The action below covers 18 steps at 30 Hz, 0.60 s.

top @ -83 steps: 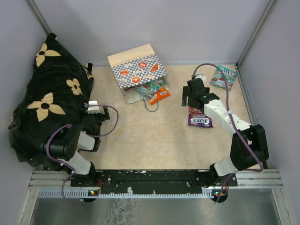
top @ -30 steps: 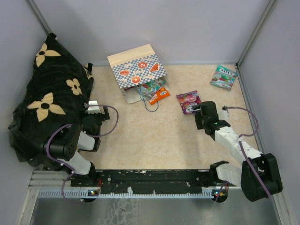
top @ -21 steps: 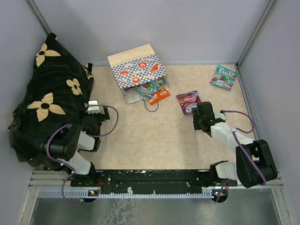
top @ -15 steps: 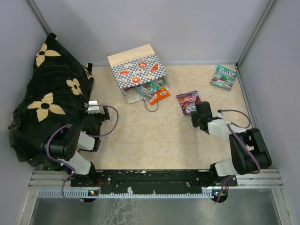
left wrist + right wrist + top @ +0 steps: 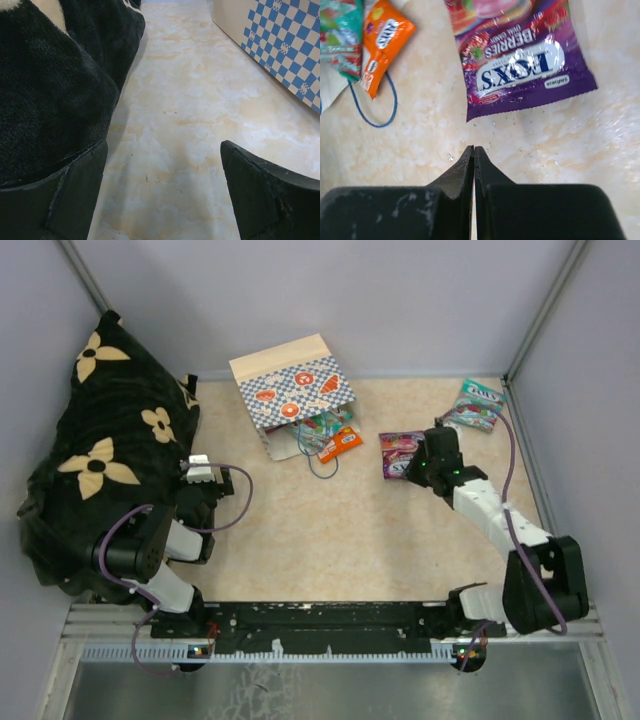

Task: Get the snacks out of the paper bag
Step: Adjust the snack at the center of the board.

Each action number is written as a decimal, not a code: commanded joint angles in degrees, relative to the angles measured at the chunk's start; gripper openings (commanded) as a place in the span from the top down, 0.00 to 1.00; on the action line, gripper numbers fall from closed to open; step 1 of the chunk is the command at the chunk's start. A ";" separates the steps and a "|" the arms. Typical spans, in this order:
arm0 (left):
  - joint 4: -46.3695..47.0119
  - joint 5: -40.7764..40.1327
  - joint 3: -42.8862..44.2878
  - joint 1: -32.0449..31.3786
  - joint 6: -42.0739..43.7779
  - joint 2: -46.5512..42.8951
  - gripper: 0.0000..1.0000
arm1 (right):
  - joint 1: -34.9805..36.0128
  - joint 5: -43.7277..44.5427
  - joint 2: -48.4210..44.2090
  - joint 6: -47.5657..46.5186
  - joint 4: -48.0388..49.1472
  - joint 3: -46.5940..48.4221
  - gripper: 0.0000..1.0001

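Observation:
The checkered paper bag lies on its side at the back, its mouth toward me. A green-teal snack and an orange snack spill from the mouth beside the blue cord handle. A purple snack lies flat on the table, and a teal one lies at the far right. My right gripper is shut on nothing, its tips just short of the purple snack. My left gripper is open and holds nothing, low over bare table.
A black cloth with cream flowers is heaped along the left side, right against my left finger. Grey walls close off the back and both sides. The bag's checkered face shows at the upper right of the left wrist view.
My right gripper's jaws have shut on nothing, and it has turned, its tips now by the purple snack's near right edge. The left arm has not moved.

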 commanded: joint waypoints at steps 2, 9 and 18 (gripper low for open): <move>1.44 0.69 0.64 0.35 -0.60 0.38 0.00 | -0.22 -0.94 -4.74 -31.15 -23.51 14.48 1.00; 1.43 0.66 0.60 0.36 -0.60 0.39 0.00 | -0.22 -0.45 4.01 -39.53 -37.58 31.31 1.00; 1.43 0.66 0.62 0.36 -0.60 0.39 0.00 | -0.33 7.91 -14.70 2.77 -7.57 2.75 0.08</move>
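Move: The purple berries snack lies flat about 7 cm ahead of the empty, shut right hand, almost in line with it sideways and some 7 cm lower. On the same table level, the orange packet at the paper bag's mouth is about 13 cm to the left and 9 cm ahead; the green snack at the far right is roughly 19 cm ahead and 16 cm to the right. For the left hand, the berries snack is about 5 cm ahead, 40 cm to the right and 7 cm below. The berries snack is left lying as the right hand, already clear of it, rises about 9 cm almost straight up, drifting some 3 cm right, then dips slightly. The wrist rolls its left side down and turns counter-clockwise, about 25 degrees each, then turns partly back as the shut fingers spread nearly wide, touching nothing. ##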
